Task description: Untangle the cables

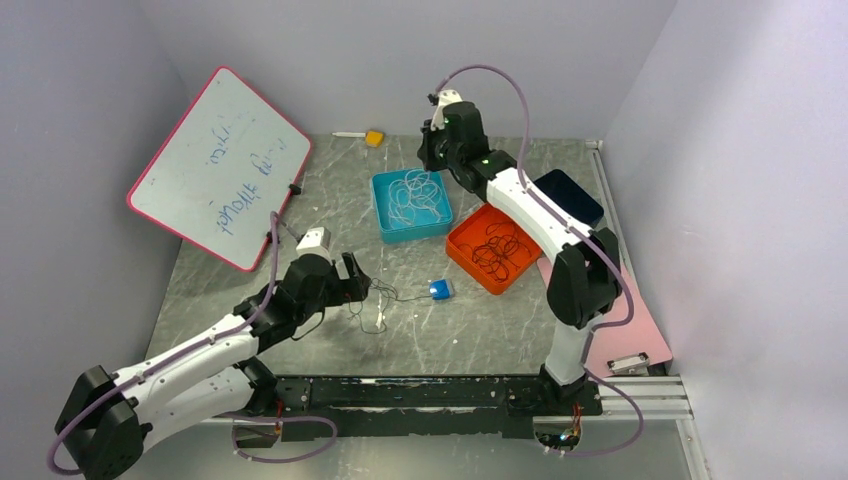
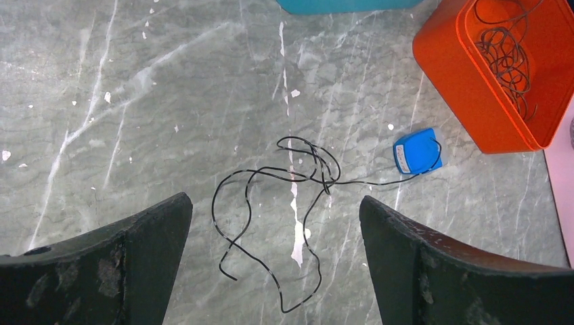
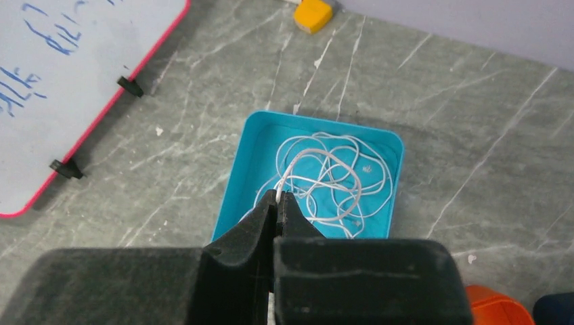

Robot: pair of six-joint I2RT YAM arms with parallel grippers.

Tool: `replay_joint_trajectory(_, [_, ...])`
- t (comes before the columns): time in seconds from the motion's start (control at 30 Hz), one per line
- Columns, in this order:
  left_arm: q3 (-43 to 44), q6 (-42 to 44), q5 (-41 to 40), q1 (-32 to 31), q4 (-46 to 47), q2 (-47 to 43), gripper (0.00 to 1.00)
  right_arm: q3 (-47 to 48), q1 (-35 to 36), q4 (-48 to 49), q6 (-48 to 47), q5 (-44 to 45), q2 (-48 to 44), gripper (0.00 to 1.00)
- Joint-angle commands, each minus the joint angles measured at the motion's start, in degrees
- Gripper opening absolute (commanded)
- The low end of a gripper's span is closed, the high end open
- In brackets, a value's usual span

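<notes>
A loose black cable (image 2: 212, 203) lies on the grey table, one end running to a small blue box (image 2: 417, 152). My left gripper (image 2: 274, 198) hangs open just above it, a finger on either side and nothing between them; in the top view the left gripper (image 1: 352, 281) sits just left of the black cable (image 1: 378, 297). My right gripper (image 3: 278, 197) is shut on a white cable (image 3: 292, 167) that trails down into the teal tray (image 3: 238, 177), where white cables (image 1: 415, 193) lie in loose loops. The right gripper (image 1: 433, 158) hovers over that tray's far edge.
An orange tray (image 1: 462, 248) right of the teal one holds coiled black cables (image 1: 497, 245). A whiteboard (image 1: 220, 165) leans at the back left. A yellow block (image 1: 374, 138) lies at the back wall. A pink mat (image 1: 630, 335) and a dark object (image 1: 570, 195) are at the right.
</notes>
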Motion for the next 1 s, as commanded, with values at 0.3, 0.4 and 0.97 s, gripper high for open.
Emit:
replay_joint_trajectory(0.3, [3.9, -1.0, 1.1, 0.0, -4.2, -1.3, 0.97, 4.5, -0.2, -2.9, -0.9, -3.9, 15.5, 0.0])
replay_joint_trajectory(0.4, [4.0, -1.1, 1.4, 0.0, -4.6, -1.4, 0.97, 6.3, -0.1, -3.9, -0.7, -4.3, 19.4, 0.0])
replay_joint_trajectory(0.97, [6.7, 0.0, 1.9, 0.0, -5.7, 0.7, 0.98, 6.8, 0.1, -4.1, -1.9, 1.6, 17.9, 0.32])
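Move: The right hand holds the end of the white cable above the teal box. The box's middle is about 1 cm ahead, 2 cm left and 22 cm below. From the same hand and similarly low, the orange box lies roughly 8 cm back and 16 cm right, and the yellow block some 17 cm ahead and 11 cm left. From the left hand, the teal box is about 19 cm ahead, 10 cm right and 8 cm lower. Straight down, the right hand lowers the white cable about 21 cm to the teal box, tipping its fingers some 20 degrees more steeply downward. Near the bottom the shut fingers start to part, opening to roughly a quarter, and the hand then begins to rise by a centimetre or so, the strand still between the tips. ##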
